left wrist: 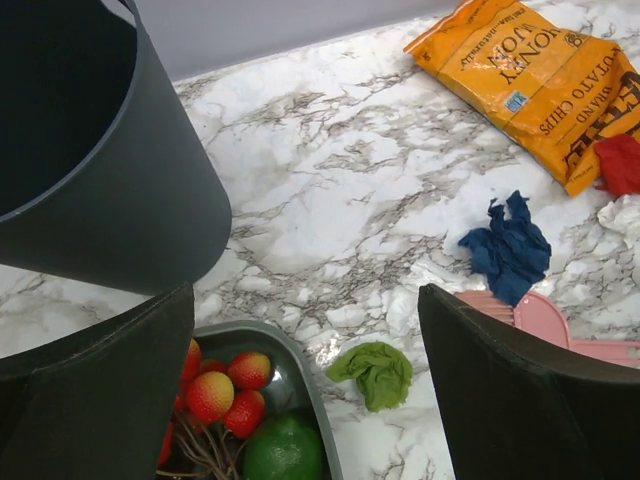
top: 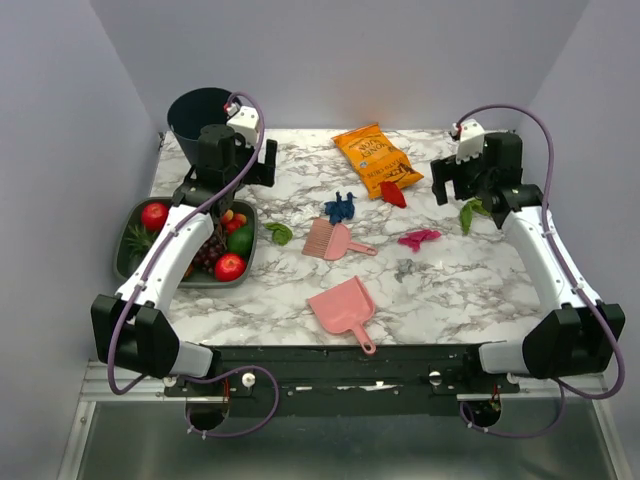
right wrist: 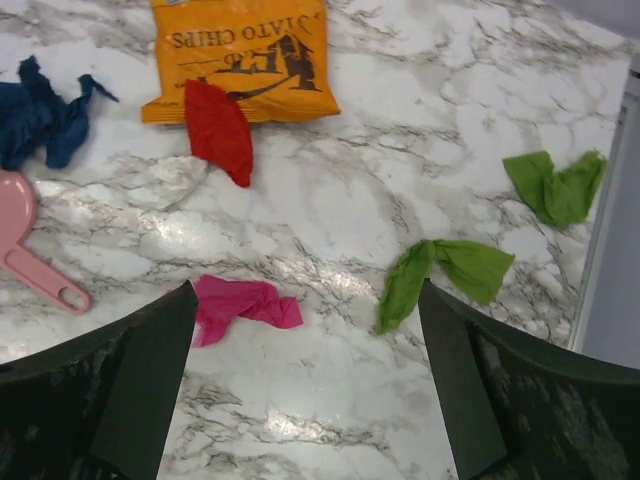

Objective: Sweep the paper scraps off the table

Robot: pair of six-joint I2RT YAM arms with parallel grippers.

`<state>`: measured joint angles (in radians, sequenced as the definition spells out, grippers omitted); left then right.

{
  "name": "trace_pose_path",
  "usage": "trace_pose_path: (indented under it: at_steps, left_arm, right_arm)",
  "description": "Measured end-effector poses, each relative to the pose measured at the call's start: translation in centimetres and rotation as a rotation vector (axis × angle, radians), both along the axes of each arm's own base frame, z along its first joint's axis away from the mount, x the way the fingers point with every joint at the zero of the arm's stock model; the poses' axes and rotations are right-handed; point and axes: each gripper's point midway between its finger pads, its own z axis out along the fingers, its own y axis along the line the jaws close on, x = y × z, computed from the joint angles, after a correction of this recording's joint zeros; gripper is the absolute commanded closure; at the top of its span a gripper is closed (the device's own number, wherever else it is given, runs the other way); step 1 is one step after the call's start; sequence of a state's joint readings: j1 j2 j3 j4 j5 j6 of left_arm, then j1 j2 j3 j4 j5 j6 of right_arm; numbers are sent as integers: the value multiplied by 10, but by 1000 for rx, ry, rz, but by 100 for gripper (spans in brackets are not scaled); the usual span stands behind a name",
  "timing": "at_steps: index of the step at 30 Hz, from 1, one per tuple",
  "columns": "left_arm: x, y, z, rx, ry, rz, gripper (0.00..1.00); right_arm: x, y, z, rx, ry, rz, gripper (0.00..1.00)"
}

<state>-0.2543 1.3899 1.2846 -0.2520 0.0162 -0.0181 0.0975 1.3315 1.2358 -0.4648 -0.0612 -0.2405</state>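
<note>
Paper scraps lie spread over the marble table (top: 300, 180): blue (top: 340, 208), red (top: 393, 193), magenta (top: 418, 238), grey (top: 404, 268), and green ones at the left (top: 279, 233) and right (top: 470, 212). A pink dustpan (top: 343, 308) lies near the front and a pink brush (top: 325, 240) in the middle. My left gripper (top: 232, 160) is open and empty, above the table between the black bin and the fruit tray; the green scrap (left wrist: 378, 372) lies on the table below. My right gripper (top: 470, 182) is open and empty above the magenta (right wrist: 240, 305) and green (right wrist: 440, 275) scraps.
A black bin (top: 200, 115) stands at the back left. A dark grey tray (top: 130, 250) of toy fruits sits at the left edge. An orange snack bag (top: 376, 158) lies at the back centre, touching the red scrap. Another green scrap (right wrist: 557, 185) lies near the right edge.
</note>
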Motion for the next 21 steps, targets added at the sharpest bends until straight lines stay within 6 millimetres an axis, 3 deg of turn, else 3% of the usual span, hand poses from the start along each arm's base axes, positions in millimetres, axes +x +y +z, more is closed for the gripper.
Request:
trace_pose_path:
  at_steps: [5, 6, 9, 12, 14, 16, 21]
  left_arm:
    - [-5, -5, -7, -11, 34, -26, 2]
    - [-7, -7, -9, -16, 39, -40, 6]
    - [-16, -19, -17, -35, 63, -121, 1]
    - [-30, -35, -24, -59, 90, -235, 2]
    - [-38, -44, -27, -78, 104, -302, 2]
    - [-46, -51, -30, -89, 116, -351, 2]
    - [-61, -48, -41, -77, 146, -370, 2]
  right_arm:
    - [5, 37, -10, -19, 58, 287, 0]
    - [5, 46, -13, -35, 69, 352, 0]
    - [3, 79, -28, -97, 96, 536, 3]
    - [-8, 115, -52, -140, 139, 715, 8]
    - [-15, 135, -69, -166, 168, 810, 23]
    - [-18, 150, -88, -183, 215, 882, 28]
    - [-7, 170, -132, -222, 297, 973, 28]
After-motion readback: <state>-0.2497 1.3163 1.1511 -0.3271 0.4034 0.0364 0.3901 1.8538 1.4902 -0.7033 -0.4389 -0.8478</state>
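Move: The broom handle lies about 22 cm to the right hand's left, level with it and some 21 cm lower; on the table, the pink scrap is 9 cm left and 2 cm ahead of this hand, the blue scrap 26 cm left and 9 cm ahead, the red scrap 15 cm left and 12 cm ahead. From the left hand the dustpan is some 18 cm back, 17 cm right and 26 cm down, the broom handle 20 cm right, 4 cm back. The right hand sweeps left some 17 cm across above the pink scrap's side of the table and sinks about 13 cm, faster in the second half, towards the broom handle, while its wrist swings some 55 degrees counter-clockwise and tips the fingers steeply down, the wide-open jaws narrowing by roughly a quarter and still touching nothing. Meanwhile the left hand, fingers wide open, draws back about 6 cm, right 5 cm and down 4 cm towards the dustpan, turning some 20 degrees clockwise and tipping slightly down. ##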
